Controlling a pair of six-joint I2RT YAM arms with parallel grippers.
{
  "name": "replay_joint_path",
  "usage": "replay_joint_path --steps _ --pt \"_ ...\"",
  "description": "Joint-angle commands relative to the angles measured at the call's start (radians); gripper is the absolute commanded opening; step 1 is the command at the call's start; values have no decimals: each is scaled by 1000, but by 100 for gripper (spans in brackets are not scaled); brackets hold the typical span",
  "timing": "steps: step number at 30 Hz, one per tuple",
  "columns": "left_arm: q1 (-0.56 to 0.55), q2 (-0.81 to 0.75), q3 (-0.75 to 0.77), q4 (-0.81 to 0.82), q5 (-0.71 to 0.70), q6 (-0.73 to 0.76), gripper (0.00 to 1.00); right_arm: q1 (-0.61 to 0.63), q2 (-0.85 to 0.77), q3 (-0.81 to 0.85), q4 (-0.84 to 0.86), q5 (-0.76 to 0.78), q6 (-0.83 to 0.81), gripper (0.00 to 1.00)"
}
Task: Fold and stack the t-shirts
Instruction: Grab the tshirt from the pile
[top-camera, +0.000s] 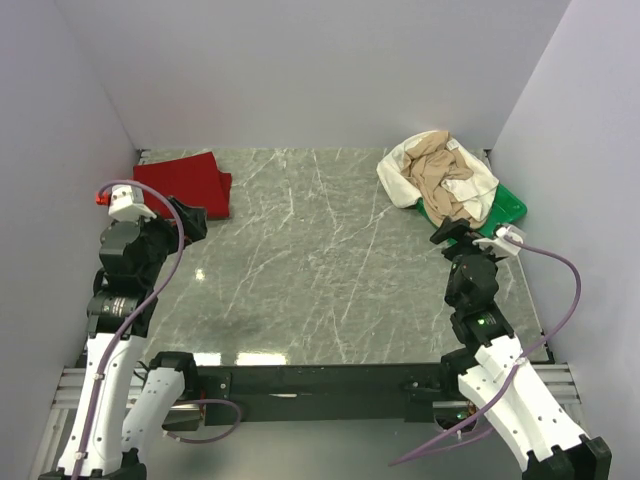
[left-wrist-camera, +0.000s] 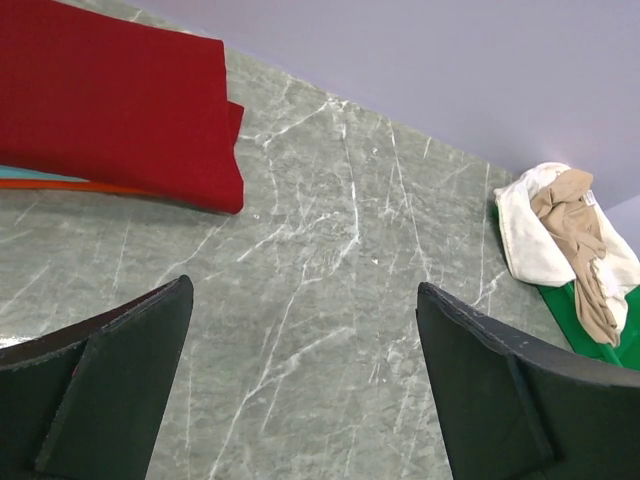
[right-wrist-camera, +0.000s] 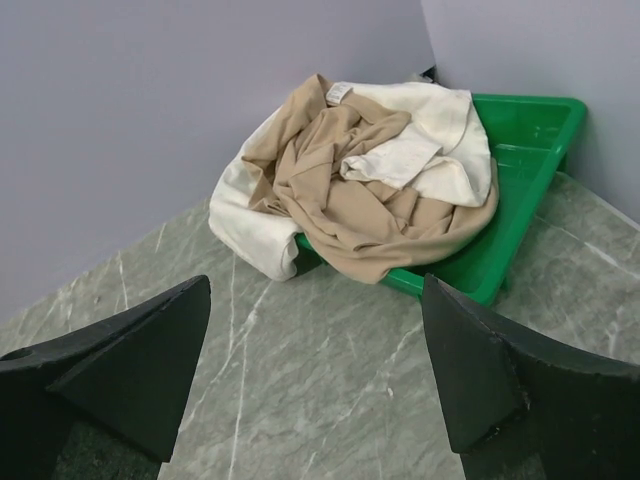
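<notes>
A folded deep red t-shirt (top-camera: 186, 185) lies at the far left of the table, on top of thin orange (left-wrist-camera: 70, 186) and teal (left-wrist-camera: 25, 174) folded shirts. A crumpled tan-beige t-shirt (top-camera: 443, 178) and a cream-white t-shirt (top-camera: 400, 176) are heaped in the green tray (top-camera: 508, 208) at the far right. My left gripper (top-camera: 190, 222) is open and empty, just in front of the red shirt (left-wrist-camera: 110, 100). My right gripper (top-camera: 448, 236) is open and empty, just in front of the heap (right-wrist-camera: 360, 190).
The green tray (right-wrist-camera: 520, 200) stands in the far right corner against the purple walls. Grey marble tabletop (top-camera: 320, 260) spreads between the two arms. Walls close in on the left, back and right.
</notes>
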Motion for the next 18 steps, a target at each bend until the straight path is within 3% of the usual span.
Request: replay_joint_path --steps 1,8,12,15,18 --pt "6 4 1 48 27 10 100 -5 -14 1 12 40 22 92" --pt "6 29 19 72 152 27 99 -4 58 99 -89 -2 33 92" --pt "6 62 27 37 86 15 99 -14 156 236 -181 -84 30 93" --pt "9 101 39 -18 50 22 99 -36 300 384 -362 -153 39 93" --pt "14 121 37 -38 37 30 99 -60 445 473 -457 -139 44 93"
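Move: The tan t-shirt crumpled on the pile lies about 24 cm ahead of the right gripper, 6 cm to its right and some 15 cm below. The green basket under it is centred roughly 22 cm ahead and 10 cm right of that gripper. The white shirt's overhanging flap sits about 26 cm ahead and 5 cm left. From the left gripper the tan t-shirt is about 24 cm ahead, 52 cm right and 20 cm lower. Send the right gripper forward about 5 cm towards the tan t-shirt, after a small initial dip, picking up speed and drifting a little left and up. Tip its fingers down some 15 degrees as it goes and keep them wide open, short of the cloth. Meanwhile sink the open left gripper about 3 cm over the bare table, easing slightly forward and tilting down a little. ##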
